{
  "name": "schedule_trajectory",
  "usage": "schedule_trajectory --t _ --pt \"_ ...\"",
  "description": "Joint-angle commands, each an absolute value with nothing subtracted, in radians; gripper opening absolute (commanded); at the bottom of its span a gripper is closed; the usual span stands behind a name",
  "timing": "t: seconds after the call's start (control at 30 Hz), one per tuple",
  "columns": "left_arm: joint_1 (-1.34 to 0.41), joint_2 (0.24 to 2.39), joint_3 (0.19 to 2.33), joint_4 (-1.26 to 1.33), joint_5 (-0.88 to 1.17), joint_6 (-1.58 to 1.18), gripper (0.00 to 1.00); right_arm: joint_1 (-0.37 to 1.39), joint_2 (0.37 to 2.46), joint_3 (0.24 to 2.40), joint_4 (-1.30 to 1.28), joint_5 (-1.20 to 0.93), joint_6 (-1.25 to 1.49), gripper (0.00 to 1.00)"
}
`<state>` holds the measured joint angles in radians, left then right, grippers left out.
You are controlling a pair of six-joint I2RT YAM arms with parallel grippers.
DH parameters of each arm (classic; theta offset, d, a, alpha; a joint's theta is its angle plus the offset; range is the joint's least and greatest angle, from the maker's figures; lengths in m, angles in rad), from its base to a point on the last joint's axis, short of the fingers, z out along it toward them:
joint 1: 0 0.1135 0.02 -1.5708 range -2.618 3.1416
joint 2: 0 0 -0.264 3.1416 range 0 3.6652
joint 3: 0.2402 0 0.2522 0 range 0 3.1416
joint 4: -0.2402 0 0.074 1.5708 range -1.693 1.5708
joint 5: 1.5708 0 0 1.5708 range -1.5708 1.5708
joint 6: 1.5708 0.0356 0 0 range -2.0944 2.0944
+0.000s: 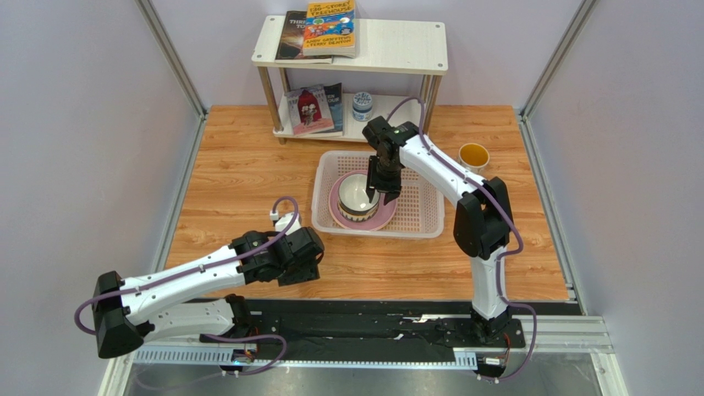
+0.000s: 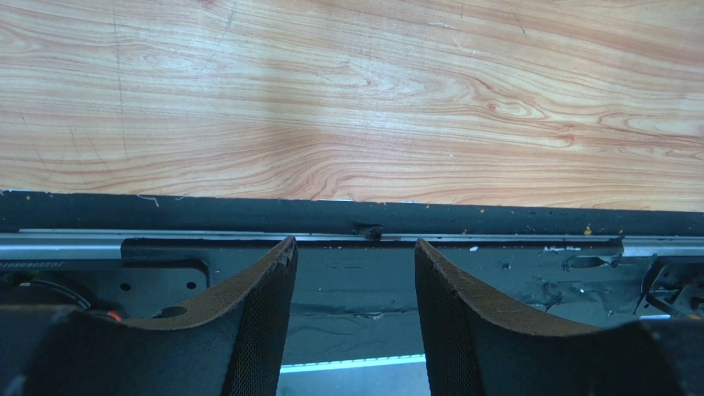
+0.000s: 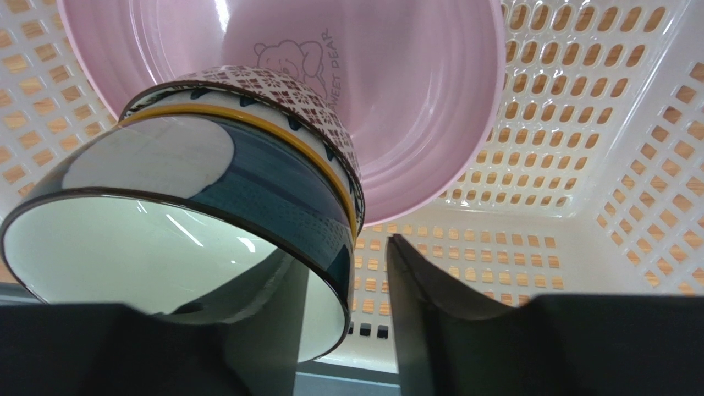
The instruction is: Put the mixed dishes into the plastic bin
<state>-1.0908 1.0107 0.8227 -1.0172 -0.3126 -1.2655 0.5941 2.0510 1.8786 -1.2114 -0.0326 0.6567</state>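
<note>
The white plastic bin (image 1: 430, 224) lies at mid-table, its grid floor (image 3: 570, 124) filling the right wrist view. A pink plate (image 1: 385, 219) (image 3: 413, 99) lies in it, with a dark patterned bowl (image 1: 358, 194) (image 3: 206, 239), white inside, on top. A lattice-patterned rim (image 3: 273, 82) shows just under that bowl. My right gripper (image 1: 382, 195) (image 3: 349, 247) is open and straddles the bowl's right wall, one finger inside and one finger (image 3: 438, 313) outside with a gap. A mug with yellow inside (image 1: 473, 155) stands right of the bin. My left gripper (image 1: 299, 274) (image 2: 354, 247) is open and empty over the table's near edge.
A white two-tier shelf (image 1: 413, 49) with books stands at the back, and a small blue-white jar (image 1: 362, 105) sits on its lower tier. Grey walls close in the left and right sides. The black base rail (image 2: 355, 216) runs along the near edge.
</note>
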Motion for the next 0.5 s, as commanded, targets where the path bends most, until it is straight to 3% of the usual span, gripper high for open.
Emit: schedule_trajectory --t 0.0,0.27,0.37,0.47 --pt "-1.089 1.026 0.83 -1.0 -0.31 -1.246 0.6 0.591 1.941 1.855 -1.18 -0.057 0.663 0.5" --pt "-1.089 1.028 0.831 -0.996 -0.31 -1.243 0.6 0.563 1.786 1.855 -1.216 -0.035 0.678 0.56" --pt "-1.089 1.019 0.824 -0.996 -0.311 -1.247 0.6 0.502 1.697 1.83 -1.227 -0.02 0.664 0.64" --pt "-1.089 1.012 0.816 -0.991 -0.311 -1.244 0.6 0.385 1.634 1.796 -1.227 -0.002 0.629 0.65"
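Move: The top bowl, already stacked on the other bowls in the bin, has its middle about 5 cm left of the right hand, 1 cm ahead and 3 cm lower, with the fingers straddling its right rim. The pink plate's middle lies about 4 cm left and level fore-and-aft, 7 cm below; the bin's middle is right under the hand. The mug stands some 22 cm right and 9 ahead. From the left hand the top bowl is roughly 20 cm ahead and 11 right. The top bowl's right rim comes free of the right hand's already parted fingers, which open wider, one inside the bowl and one outside it. The hand lifts away, slowly at first and then fast, about 10 cm up, swinging some 4 cm right over the bin towards the end while the fingertips tilt roughly 15 degrees forward. ##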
